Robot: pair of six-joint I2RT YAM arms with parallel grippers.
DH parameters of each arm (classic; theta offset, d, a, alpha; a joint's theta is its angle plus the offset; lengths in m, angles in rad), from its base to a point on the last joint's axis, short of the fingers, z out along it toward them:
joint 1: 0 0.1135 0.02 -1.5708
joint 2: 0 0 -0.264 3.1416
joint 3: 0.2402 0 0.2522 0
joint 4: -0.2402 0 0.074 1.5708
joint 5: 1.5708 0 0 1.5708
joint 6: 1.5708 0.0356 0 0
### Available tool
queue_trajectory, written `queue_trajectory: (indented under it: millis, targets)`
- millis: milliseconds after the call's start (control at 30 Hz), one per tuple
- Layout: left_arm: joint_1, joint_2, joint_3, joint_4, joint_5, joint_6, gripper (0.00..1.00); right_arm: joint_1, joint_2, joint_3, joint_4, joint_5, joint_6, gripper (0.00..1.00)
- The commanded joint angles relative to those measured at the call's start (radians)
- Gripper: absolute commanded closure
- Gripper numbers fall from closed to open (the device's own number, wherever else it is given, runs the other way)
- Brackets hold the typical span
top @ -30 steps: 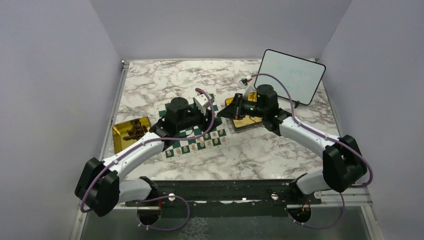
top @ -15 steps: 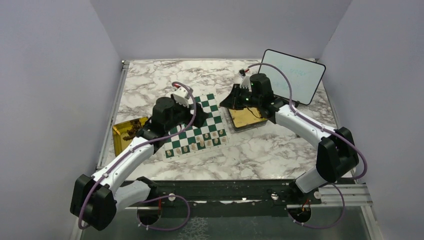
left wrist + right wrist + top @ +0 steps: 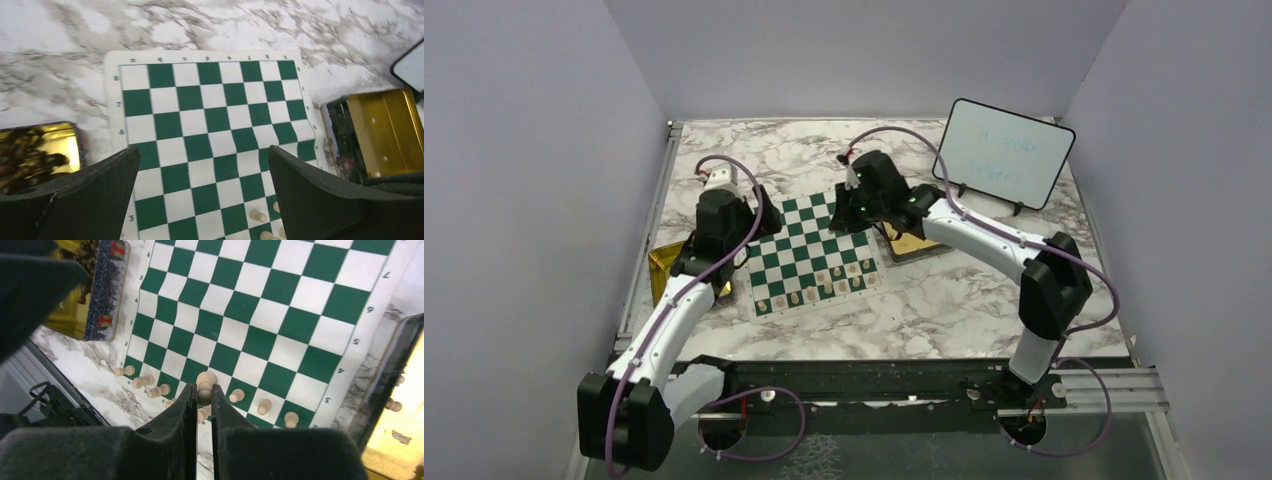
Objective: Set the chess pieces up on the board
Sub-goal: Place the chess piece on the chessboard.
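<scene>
The green-and-white board [image 3: 796, 240] lies mid-table, with cream chess pieces [image 3: 824, 282] lined up on its two near rows. My right gripper [image 3: 202, 390] is shut on a cream pawn [image 3: 205, 382], held above the board [image 3: 260, 315] near the standing pieces [image 3: 237, 395]. In the top view that gripper [image 3: 852, 208] hovers over the board's far right part. My left gripper [image 3: 202, 150] stands wide open and holds nothing. It hangs above the board [image 3: 210, 100] at its left edge [image 3: 749, 222]. A few pieces [image 3: 257, 216] show low in the left wrist view.
A gold tin [image 3: 667, 262] with dark pieces lies left of the board, partly under my left arm. A second gold tin [image 3: 914, 245] lies at the board's right edge, with a few cream pieces [image 3: 393, 404] in it. A framed whiteboard [image 3: 1006, 152] stands at the back right.
My left gripper opened wide and drew back left, off the board's middle to its left edge. My right arm swung left from the gold tin to above the board, still shut.
</scene>
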Motion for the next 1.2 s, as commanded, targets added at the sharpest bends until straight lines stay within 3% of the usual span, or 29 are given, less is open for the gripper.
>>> queue_trajectory:
  millis: [0,200,600,1167]
  targets:
    - [0.01,-0.161,-0.032,-0.053,-0.255,-0.036,0.01,0.08,0.08,0.077,-0.1,0.109,-0.031,0.93]
    - [0.01,-0.289,-0.066,-0.065,-0.494,0.043,0.01,0.166,0.2,0.171,-0.125,0.143,-0.022,0.93]
    - [0.001,-0.322,-0.069,-0.141,-0.83,0.016,0.01,0.257,0.373,0.313,-0.196,0.24,-0.033,0.93]
    - [-0.002,-0.331,-0.057,-0.182,-0.93,-0.021,0.01,0.309,0.459,0.372,-0.253,0.329,-0.037,0.93]
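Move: The right hand holds a pale pawn. Its empty d2 square is about 9 cm to the left, 6 cm back and 16 cm below; the e2 pawn stands about 6 cm left and 5 cm back, the d1 piece 8 cm left and 10 cm back. For the empty left hand, the dark pieces in the left gold tray are about 14 cm left, 3 cm back and 15 cm down, while the chessboard's middle lies 12 cm to its right and 2 cm back. Still pinching the pale pawn, the right hand carries it down some 12 cm, left and back towards d2 beside the e2 pawn, tipping its fingers steeper by about 20 degrees and slowing at the end. The left hand, empty and wide open, swings left and somewhat back and up, away from the board towards the dark pieces' tray, turning about 45 degrees counter-clockwise. ##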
